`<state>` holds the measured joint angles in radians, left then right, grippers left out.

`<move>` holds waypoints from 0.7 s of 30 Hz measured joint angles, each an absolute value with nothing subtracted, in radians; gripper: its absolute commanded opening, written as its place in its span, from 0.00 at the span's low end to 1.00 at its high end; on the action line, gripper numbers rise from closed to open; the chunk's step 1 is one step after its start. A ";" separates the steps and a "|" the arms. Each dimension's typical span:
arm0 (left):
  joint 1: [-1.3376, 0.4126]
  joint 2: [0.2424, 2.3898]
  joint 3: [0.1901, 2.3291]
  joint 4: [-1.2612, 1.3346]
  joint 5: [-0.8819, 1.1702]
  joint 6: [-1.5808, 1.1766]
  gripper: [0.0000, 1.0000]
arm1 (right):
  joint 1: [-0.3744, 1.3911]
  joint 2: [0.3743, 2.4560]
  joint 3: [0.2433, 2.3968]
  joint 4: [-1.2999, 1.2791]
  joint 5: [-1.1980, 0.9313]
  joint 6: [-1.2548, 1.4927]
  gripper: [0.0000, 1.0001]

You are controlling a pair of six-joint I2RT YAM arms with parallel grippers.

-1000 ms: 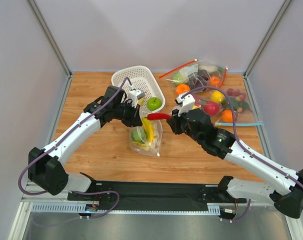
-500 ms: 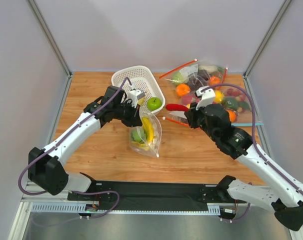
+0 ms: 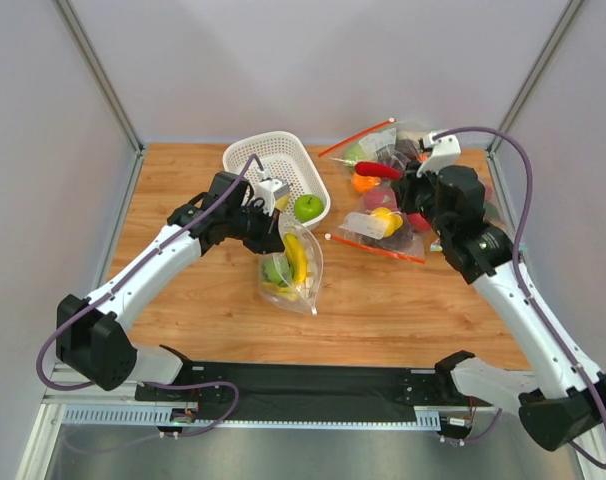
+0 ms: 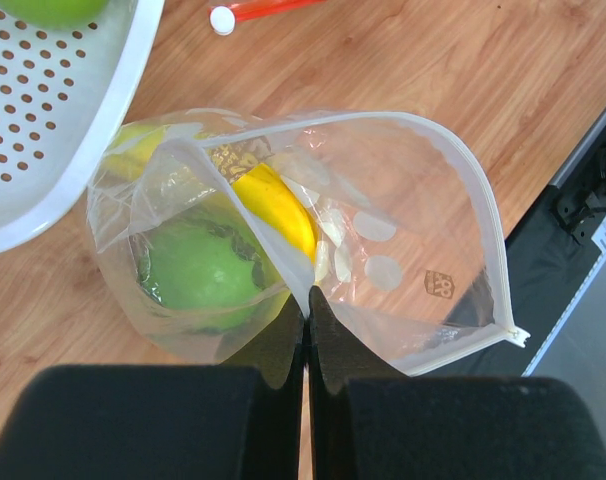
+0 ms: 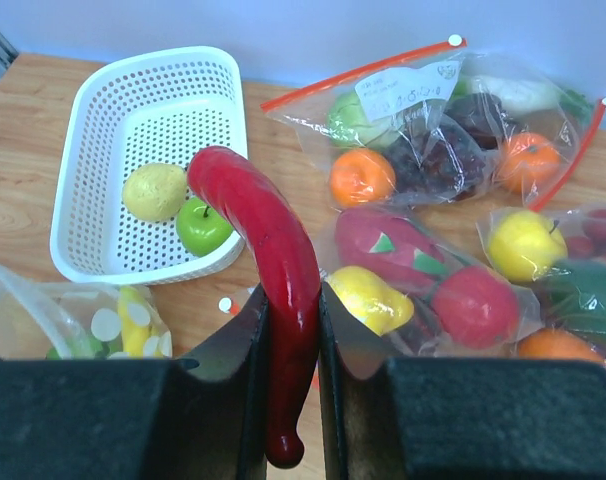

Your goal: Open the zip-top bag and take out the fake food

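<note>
The dotted zip-top bag (image 3: 295, 268) lies on the table in front of the white basket (image 3: 245, 152), its mouth gaping. My left gripper (image 4: 306, 300) is shut on the bag's rim (image 4: 383, 235) and holds it open. Inside lie a yellow banana (image 4: 280, 205) and a green apple (image 4: 198, 270). My right gripper (image 5: 293, 330) is shut on the red chili pepper (image 5: 273, 250), held in the air over the undotted bags at the back right (image 3: 378, 170). In the basket (image 5: 83, 150) sit a green apple (image 5: 203, 226) and a yellowish round fruit (image 5: 155, 191).
Several clear undotted bags of fruit (image 5: 433, 130) with red zip strips crowd the back right corner (image 3: 383, 222). Grey walls with metal posts close the table on three sides. The black arm rail runs along the near edge.
My right arm has swung from the bag's mouth up and to the back right, carrying the chili pepper. The left arm and the bag have not moved.
</note>
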<state>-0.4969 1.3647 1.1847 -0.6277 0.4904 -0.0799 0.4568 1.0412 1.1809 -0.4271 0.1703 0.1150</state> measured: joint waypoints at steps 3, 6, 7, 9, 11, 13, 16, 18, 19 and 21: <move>-0.497 1.365 1.185 -0.628 0.489 -0.080 0.00 | 0.405 1.140 1.234 -0.388 0.114 0.115 0.00; -0.497 1.365 1.185 -0.628 0.488 -0.080 0.00 | 0.380 1.267 1.309 -0.351 0.069 0.114 0.00; -0.497 1.365 1.185 -0.628 0.488 -0.080 0.00 | 0.376 1.314 1.339 -0.341 0.049 0.115 0.00; -0.497 1.365 1.185 -0.628 0.488 -0.080 0.00 | 0.376 1.399 1.404 -0.326 0.015 0.115 0.00; -0.497 1.365 1.185 -0.628 0.488 -0.080 0.00 | 0.376 1.490 1.478 -0.317 -0.016 0.118 0.00; -0.497 1.365 1.185 -0.628 0.488 -0.080 0.00 | 0.377 1.587 1.560 -0.307 -0.047 0.123 0.00; -0.497 1.365 1.185 -0.629 0.488 -0.080 0.00 | 0.386 1.721 1.681 -0.308 -0.083 0.133 0.00; -0.497 1.365 1.185 -0.629 0.488 -0.080 0.00 | 0.398 1.809 1.759 -0.312 -0.091 0.134 0.00; -0.497 1.365 1.185 -0.629 0.488 -0.080 0.00 | 0.405 1.841 1.787 -0.318 -0.093 0.134 0.00; -0.497 1.365 1.185 -0.629 0.488 -0.080 0.00 | 0.431 1.922 1.862 -0.331 -0.096 0.134 0.00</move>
<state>-0.4969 1.3647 1.1847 -0.6289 0.4881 -0.0799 0.4309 1.9217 1.8622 -0.3313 -0.0956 0.1341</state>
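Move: The right hand holds the red sausage; the white basket's middle lies about 14 cm ahead of it, 23 cm to its left and 24 cm below. In the basket, the green apple is roughly 8 cm ahead and 17 cm left, the potato 10 cm ahead and 23 cm left. The nearer filled bag lies some 5 cm ahead, 2 cm right. From the left hand, the basket is about 18 cm ahead, 5 cm left, 12 cm lower. Forward at first, almost straight, then curving left as well, the right arm swings the red sausage over the filled bags towards the white basket, some 19 cm forward and 13 cm left. It sinks about 5 cm, mostly late on, while the wrist swings counter-clockwise a little over 10 degrees and dips slightly; the fingers keep their grip. ##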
